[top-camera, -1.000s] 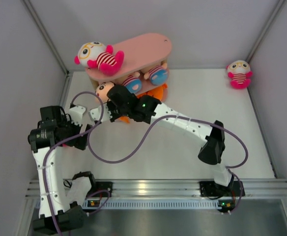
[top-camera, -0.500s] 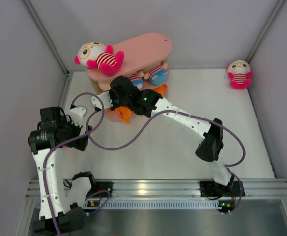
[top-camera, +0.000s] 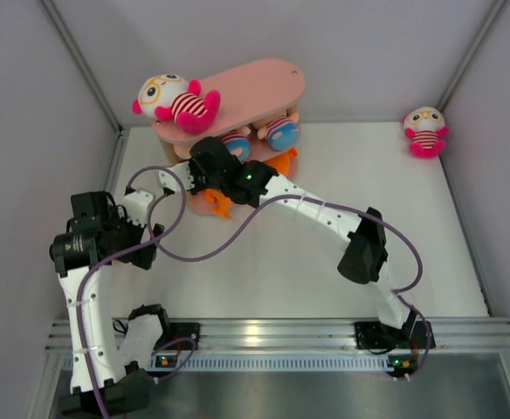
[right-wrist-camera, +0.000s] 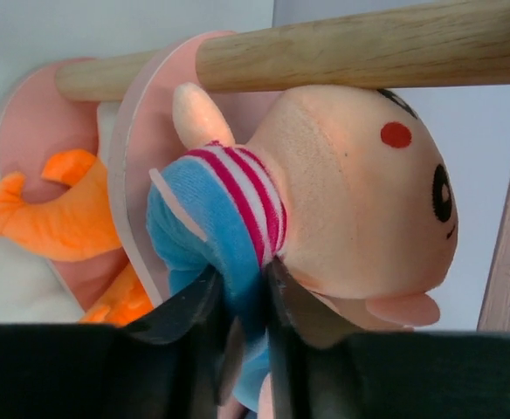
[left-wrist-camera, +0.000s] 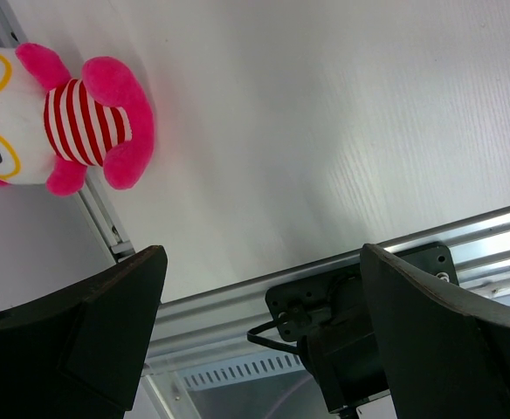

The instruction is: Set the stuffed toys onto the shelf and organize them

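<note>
The pink shelf [top-camera: 264,80] stands at the back of the table. A white-headed doll [top-camera: 175,100] lies on its top board. Two peach-headed dolls [top-camera: 279,131] sit on the middle board and an orange shark [top-camera: 220,202] lies on the bottom one. My right gripper [top-camera: 204,164] is at the shelf's left end, shut on the blue bottom of a third peach-headed doll [right-wrist-camera: 351,201], under a wooden post [right-wrist-camera: 368,44] and against a board's edge [right-wrist-camera: 133,166]. My left gripper [left-wrist-camera: 264,332] is open and empty, with another white-headed doll [left-wrist-camera: 63,122] beyond it.
One more white-headed doll [top-camera: 425,131] sits at the back right by the wall. Grey walls close in the table on three sides. A metal rail [top-camera: 272,332] runs along the near edge. The right arm's purple cable [top-camera: 203,257] loops over the table's middle.
My right gripper has carried the peach-headed doll back, up to the shelf's left end; the doll is now hidden under the gripper in the top view. The left arm has not moved.
</note>
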Controlling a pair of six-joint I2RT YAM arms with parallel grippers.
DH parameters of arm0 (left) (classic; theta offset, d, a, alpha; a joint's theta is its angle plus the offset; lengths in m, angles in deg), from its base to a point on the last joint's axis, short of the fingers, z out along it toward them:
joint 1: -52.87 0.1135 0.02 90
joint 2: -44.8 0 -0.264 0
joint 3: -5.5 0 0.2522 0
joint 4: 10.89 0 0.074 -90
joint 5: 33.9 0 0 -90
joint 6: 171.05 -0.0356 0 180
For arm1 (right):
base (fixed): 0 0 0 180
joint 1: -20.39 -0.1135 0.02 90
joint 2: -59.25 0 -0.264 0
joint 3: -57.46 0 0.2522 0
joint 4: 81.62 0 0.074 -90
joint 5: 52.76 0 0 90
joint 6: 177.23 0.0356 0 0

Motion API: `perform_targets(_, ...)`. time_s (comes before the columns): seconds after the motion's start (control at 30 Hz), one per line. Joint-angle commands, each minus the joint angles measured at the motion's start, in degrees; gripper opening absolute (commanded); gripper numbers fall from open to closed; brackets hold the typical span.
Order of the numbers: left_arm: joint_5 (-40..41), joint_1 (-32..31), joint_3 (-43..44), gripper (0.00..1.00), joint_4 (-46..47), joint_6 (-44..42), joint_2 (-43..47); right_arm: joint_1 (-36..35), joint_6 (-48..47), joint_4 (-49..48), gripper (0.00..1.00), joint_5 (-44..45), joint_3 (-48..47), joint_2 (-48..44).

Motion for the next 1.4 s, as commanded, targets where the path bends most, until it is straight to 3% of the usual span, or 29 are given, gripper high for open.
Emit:
perform_targets(0.0, -0.1, -0.3, -0.2, 0.98, 0.6, -0.7, 0.8, 0.5, 1.8, -6.1, 0.31, -0.4, 1.1, -2.0)
perform_targets(0.1, -0.6, -0.3, -0.1, 0.98, 0.6, -0.8, 0.8, 0.6, 2.7, -7.5, 0.48, -0.4, 3.3, -3.4)
perform_targets(0.27, -1.5, -0.3, -0.1, 0.98, 0.6, -0.6, 0.7, 0.5, 3.8, -9.0, 0.55, -1.1, 7.2, -6.3)
perform_targets(0.5, -2.2, -0.2, -0.3, 0.98, 0.5, -0.6, 0.6, -0.4, 7.5, -14.4, 0.73, -3.2, 15.4, -14.1)
perform_targets(0.77, -1.3, -0.3, 0.1, 0.98, 0.5, -0.8, 1.3, -1.3, 7.9, -14.9, 0.77, -6.9, 23.4, -21.0)
perform_targets(0.83, -1.0, -0.3, -0.2, 0.98, 0.5, -1.0, 1.8, -1.8, 10.7, -14.9, 0.78, -8.8, 27.0, -25.2)
perform_targets(0.97, -1.4, -0.3, -1.0, 0.98, 0.5, -1.0, 1.9, -0.9, 24.9, -12.8, 0.8, -8.9, 30.7, -33.9)
perform_targets(1.0, -1.5, -0.3, -1.4, 0.98, 0.5, -1.0, 1.8, 0.1, 32.3, -8.7, 0.8, -9.6, 30.1, -36.6)
perform_targets(1.07, -2.1, -0.3, -2.1, 0.98, 0.5, -0.9, 1.5, 5.1, 42.4, -5.2, 0.8, -10.8, 30.5, -39.4)
perform_targets(1.2, -2.6, -0.2, -2.5, 0.98, 0.5, -0.7, 0.9, 19.2, 56.4, -5.2, 0.8, -11.3, 40.7, -48.9)
perform_targets(1.37, -2.5, -0.2, -2.3, 0.98, 0.6, -0.3, 0.1, 49.2, 75.8, -15.6, 0.79, -22.1, 52.1, -53.1)
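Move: The right hand's fingertips are on the blue pants of the piggy doll at the left end of the middle shelf; the doll's middle is about 3 cm ahead of the hand, 3 cm left and 3 cm above. The next blue-pants doll sits about 6 cm ahead and 7 cm right, an orange shark about 2 cm ahead, 4 cm right and 14 cm lower. The lone striped doll lies some 20 cm ahead, 58 cm right and 22 cm below. From the left hand the piggy doll is roughly 20 cm ahead, 9 cm right and 8 cm higher. The right hand's barely parted fingers spread to about four-fifths open and let go of the piggy doll's pants, dipping some 2 cm before the hand draws back 8 or 9 cm out of the shelf, rising and easing right. Clear of the toys, it sweeps fast to the right, about 34 cm in all, coming forward again and ending 8 cm higher, with the wrist rolling its left side up and turning clockwise towards the lone striped doll. ##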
